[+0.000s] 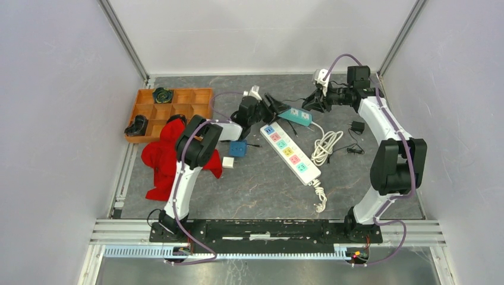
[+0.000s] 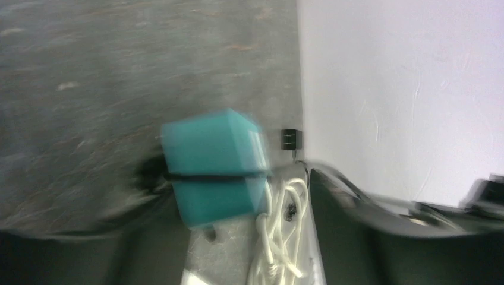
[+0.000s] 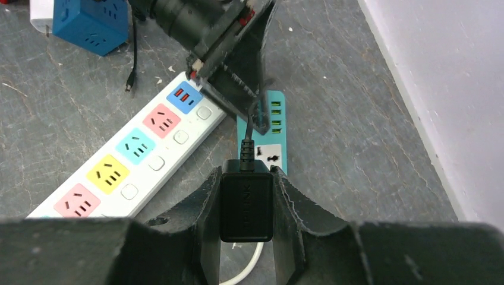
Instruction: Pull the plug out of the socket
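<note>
The teal socket strip lies at the back middle of the table. My left gripper is opening at its left end; in the blurred left wrist view the teal block sits between the jaws with a black cable across it. My right gripper is shut on the black plug adapter, gripped by its sides. The plug sits just in front of the strip's white outlet. Its prongs are hidden, so I cannot tell if it is seated. Its cable runs toward the left gripper's fingers.
A long white power strip with coloured outlets lies diagonally at centre, its white cord coiled to the right. A blue cube socket, a red cloth, an orange tray and a small black adapter are around.
</note>
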Tool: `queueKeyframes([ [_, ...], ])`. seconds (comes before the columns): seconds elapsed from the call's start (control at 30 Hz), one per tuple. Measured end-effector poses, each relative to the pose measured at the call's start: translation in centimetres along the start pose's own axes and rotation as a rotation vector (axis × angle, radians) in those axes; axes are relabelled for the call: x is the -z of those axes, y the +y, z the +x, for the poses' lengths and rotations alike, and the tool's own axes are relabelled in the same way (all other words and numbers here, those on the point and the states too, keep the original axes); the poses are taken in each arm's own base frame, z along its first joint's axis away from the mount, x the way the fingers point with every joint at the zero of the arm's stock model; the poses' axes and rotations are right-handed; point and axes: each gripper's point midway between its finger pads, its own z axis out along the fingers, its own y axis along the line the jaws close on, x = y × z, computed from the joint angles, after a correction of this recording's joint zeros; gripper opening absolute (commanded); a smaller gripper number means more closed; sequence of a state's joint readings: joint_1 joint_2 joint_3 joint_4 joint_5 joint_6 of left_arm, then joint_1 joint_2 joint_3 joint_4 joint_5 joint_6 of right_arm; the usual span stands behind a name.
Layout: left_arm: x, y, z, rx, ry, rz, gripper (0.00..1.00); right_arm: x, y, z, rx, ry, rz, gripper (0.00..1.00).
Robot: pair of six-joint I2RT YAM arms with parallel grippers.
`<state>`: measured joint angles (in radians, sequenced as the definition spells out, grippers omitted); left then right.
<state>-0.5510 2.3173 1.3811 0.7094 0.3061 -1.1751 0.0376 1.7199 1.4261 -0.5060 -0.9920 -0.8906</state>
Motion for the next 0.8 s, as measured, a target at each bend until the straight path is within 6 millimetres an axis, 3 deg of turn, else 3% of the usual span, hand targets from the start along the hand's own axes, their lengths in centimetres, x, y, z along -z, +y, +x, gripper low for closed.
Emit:
queueKeyframes([
  [0.17,-0.6,-3.3,-1.9,-0.114,-0.011,-0.002,1.0,0.6,-0.5,0.4,-0.035,0.006,0.021,0.0],
  [0.3,0.8,-2.5,-1.9,-0.205,0.027,-0.109,1.0,1.1,-1.5,0.6,-0.073,0.0,0.063,0.0],
  [0.4,2.6,-2.5,-1.8,-0.292,0.072,-0.179,1.0,3.1,-3.0,1.9,-0.131,0.003,0.153,0.0],
  [0.6,9.0,-6.0,-2.3,-0.502,0.121,-0.234,1.0,7.3,-5.9,5.1,-0.214,0.066,0.339,0.0],
  [0.7,12.8,-9.2,-3.3,-0.611,0.083,-0.225,1.0,8.4,-7.1,6.5,-0.227,0.128,0.416,0.0],
  [0.8,17.2,-12.2,-4.5,-0.729,0.007,-0.214,1.0,9.2,-8.1,9.2,-0.253,0.212,0.478,0.0],
])
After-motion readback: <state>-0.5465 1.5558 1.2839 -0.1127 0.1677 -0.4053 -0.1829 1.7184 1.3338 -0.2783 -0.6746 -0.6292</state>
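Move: The right hand already holds the black plug about 13 cm above the socket's middle, which lies some 4 cm to the left and 1 cm back. The loose adapter lies 20 cm to its right and 5 cm back, the white strip 15 cm back and 5 cm left. The left hand's fingers are around the socket's left end, the socket's middle about 4 cm to its right, 2 cm back and 1 cm below. Left fingers open off the socket, then rise 16 cm leftward and back; right carries the plug 14 cm right. ##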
